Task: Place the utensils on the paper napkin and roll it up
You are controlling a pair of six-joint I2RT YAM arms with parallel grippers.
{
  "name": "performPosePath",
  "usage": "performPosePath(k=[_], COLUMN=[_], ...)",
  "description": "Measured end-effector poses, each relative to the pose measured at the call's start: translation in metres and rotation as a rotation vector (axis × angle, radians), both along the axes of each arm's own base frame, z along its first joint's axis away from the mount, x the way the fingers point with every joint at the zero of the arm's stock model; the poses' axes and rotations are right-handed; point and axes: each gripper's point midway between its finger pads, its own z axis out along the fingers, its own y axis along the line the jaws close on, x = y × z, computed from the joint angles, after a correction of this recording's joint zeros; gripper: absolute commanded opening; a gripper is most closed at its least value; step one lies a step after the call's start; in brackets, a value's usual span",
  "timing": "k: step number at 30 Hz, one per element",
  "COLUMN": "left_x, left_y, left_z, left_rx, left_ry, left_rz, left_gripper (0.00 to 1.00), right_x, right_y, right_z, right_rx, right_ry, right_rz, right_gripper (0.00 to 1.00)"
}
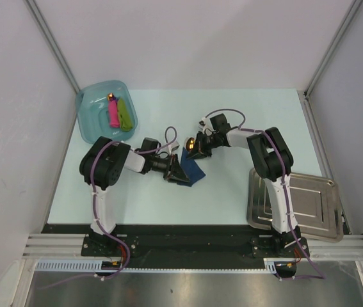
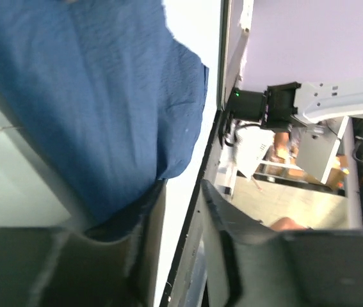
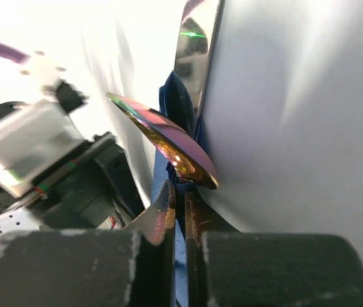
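Observation:
The dark blue paper napkin point(image 1: 194, 173) lies partly folded on the table between my two grippers. My right gripper point(image 1: 193, 149) is shut on a thin fold of the napkin point(image 3: 180, 256). A shiny orange-gold utensil point(image 3: 168, 144) lies right at that gripper's point(image 3: 180, 187) fingertips, and it glints there in the top view point(image 1: 192, 142) too. My left gripper point(image 1: 176, 168) is beside the napkin's left edge. In the left wrist view its jaws point(image 2: 181, 198) stand apart with nothing between them, and the napkin point(image 2: 91, 96) drapes against the outside of one finger point(image 2: 144, 243). Another small orange-gold utensil point(image 1: 112, 97) sits in the tub.
A pale teal tub point(image 1: 89, 114) at the back left holds a pink rolled napkin and a lime-green rolled napkin. A steel tray point(image 1: 309, 220) lies at the front right beside the right arm's base. Grey walls enclose the table.

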Motion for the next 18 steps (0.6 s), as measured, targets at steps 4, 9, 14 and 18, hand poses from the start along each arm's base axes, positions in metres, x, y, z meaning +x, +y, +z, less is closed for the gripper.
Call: performPosePath(k=[4,9,14,18], left_x=[0.010,0.033,0.063,0.082], left_y=[0.004,0.019,0.048,0.069], left_z=[0.011,0.040,0.074,0.089], left_rx=[0.027,0.051,0.077,0.109], left_ry=[-0.075,-0.209,-0.348,-0.446], left_rz=[0.034,0.111,0.229,0.292], left_gripper=[0.51,0.61,0.65,0.65], right_x=[0.001,0.004,0.011,0.016], right_y=[0.002,0.005,0.008,0.009], right_z=[0.002,0.010,0.039,0.062], right_rx=[0.011,0.026,0.056,0.079], right_ry=[-0.010,-0.036,-0.132,-0.209], right_rz=[0.005,0.010,0.021,0.034], right_gripper=[0.00,0.00,0.00,0.00])
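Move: The right fingers are already shut on the rolled napkin: its loose part centres about 5 cm back, level left-to-right. The spoon's bowl is some 4 cm ahead and barely left, with the knife blade roughly 5 cm ahead and 2 cm left, all near hand height. The left fingertips are at the napkin's near end; its loose part centres about 4 cm ahead and 2 cm right, the spoon's bowl some 13 cm ahead and 2 cm right. The right hand keeps its pinch on the napkin and utensils just behind the spoon's bowl and lifts them about 6 cm, slowly at first, edging slightly forward as the hand tilts up. Meanwhile the left fingers open further and come clear of the napkin's near end, backing off up, forward and to the left, roughly 14 cm in all, while the wrist swings round some 30 degrees. ##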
